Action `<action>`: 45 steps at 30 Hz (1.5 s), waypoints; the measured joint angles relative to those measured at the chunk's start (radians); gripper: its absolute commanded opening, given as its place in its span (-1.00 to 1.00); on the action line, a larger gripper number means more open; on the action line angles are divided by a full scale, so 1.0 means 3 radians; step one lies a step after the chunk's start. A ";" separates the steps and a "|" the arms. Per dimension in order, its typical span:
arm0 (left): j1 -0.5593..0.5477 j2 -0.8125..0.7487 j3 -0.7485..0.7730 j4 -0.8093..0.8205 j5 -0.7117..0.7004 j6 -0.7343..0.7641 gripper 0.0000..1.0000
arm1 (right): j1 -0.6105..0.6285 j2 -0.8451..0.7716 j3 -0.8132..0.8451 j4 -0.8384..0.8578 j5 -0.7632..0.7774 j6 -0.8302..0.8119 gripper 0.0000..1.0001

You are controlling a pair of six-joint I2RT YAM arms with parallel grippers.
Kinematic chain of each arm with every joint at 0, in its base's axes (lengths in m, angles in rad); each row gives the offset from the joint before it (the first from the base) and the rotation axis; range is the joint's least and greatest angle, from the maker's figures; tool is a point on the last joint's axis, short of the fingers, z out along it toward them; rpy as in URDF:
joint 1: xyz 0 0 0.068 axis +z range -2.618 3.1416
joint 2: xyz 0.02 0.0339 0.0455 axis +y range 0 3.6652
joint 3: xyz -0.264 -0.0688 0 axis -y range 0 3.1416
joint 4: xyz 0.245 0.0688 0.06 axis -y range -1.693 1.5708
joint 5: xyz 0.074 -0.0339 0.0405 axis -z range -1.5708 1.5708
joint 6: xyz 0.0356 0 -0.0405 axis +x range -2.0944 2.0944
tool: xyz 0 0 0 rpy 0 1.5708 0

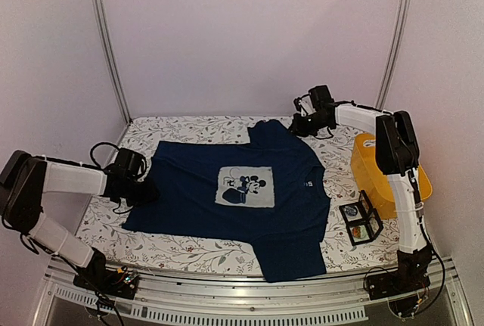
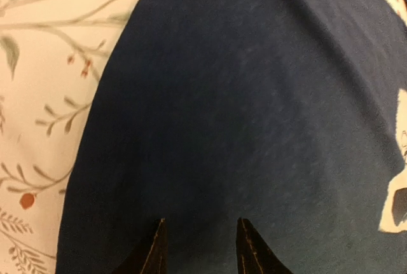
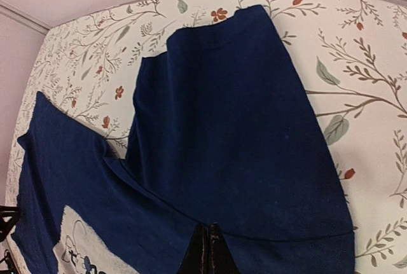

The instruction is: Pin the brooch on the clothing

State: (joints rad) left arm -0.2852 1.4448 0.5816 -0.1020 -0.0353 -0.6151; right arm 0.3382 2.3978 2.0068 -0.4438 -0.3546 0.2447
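The clothing [image 1: 189,190], a navy T-shirt with a pale mouse print [image 1: 244,187], lies spread on the floral tablecloth. My left gripper [image 1: 144,190] sits low over the shirt's left edge. In the left wrist view its fingertips [image 2: 200,220] stand apart on bare navy cloth [image 2: 254,96] with nothing between them. My right gripper [image 1: 296,125] is at the far right sleeve. In the right wrist view its tips [image 3: 208,226] meet over the fold where the sleeve joins the body. A brooch [image 1: 352,211] seems to lie in an open black case, far from both grippers.
A yellow basket [image 1: 378,171] stands at the right edge, with the black case [image 1: 363,220] in front of it. Floral cloth [image 1: 189,129] shows behind and in front of the shirt. White walls and metal posts close in the back.
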 measured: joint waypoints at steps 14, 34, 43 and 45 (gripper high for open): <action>-0.0027 -0.0743 -0.0729 0.0060 0.0003 -0.0791 -0.27 | -0.0104 0.0702 0.0217 0.0725 -0.0379 0.1665 -1.00; -0.0047 -0.0468 0.0431 -0.0418 -0.0240 -0.0076 -0.24 | -0.0181 0.0624 0.0687 0.0495 -0.0237 0.1559 -1.00; 0.0214 0.1408 0.2022 -0.0099 0.0086 0.0376 -0.31 | 0.0491 -0.1525 -0.1067 0.0009 0.0095 0.0521 -1.00; 0.0284 0.1821 0.2370 -0.0151 0.0137 0.0420 -0.32 | 0.0729 -0.1808 -0.1445 -0.0057 0.0132 0.0434 -1.00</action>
State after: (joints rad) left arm -0.2001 1.9911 1.2926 -0.1474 0.0059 -0.4892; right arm 0.5568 1.8553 1.5734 -0.4610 -0.3149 0.3748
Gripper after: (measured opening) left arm 0.346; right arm 0.003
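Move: The near-left corner of the clothing lies about 10 cm back and 7 cm left of my left hand, 2 cm below; its far-left corner is some 22 cm ahead and 3 cm left, the mouse print 4 cm ahead and 29 cm right. From my right hand, the far sleeve's middle is roughly 4 cm ahead, 9 cm left and 7 cm down; the collar label lies 18 cm back, 3 cm right. I drag the cloth back about 8 cm with my left fingertips, turning slightly counter-clockwise, then lift and arc forward to come down near the far-left corner, fingers still part open. My shut right hand sinks about 6 cm beside the far sleeve, rolls and sweeps low forward, then rises and pulls back some 22 cm, drifting left. ##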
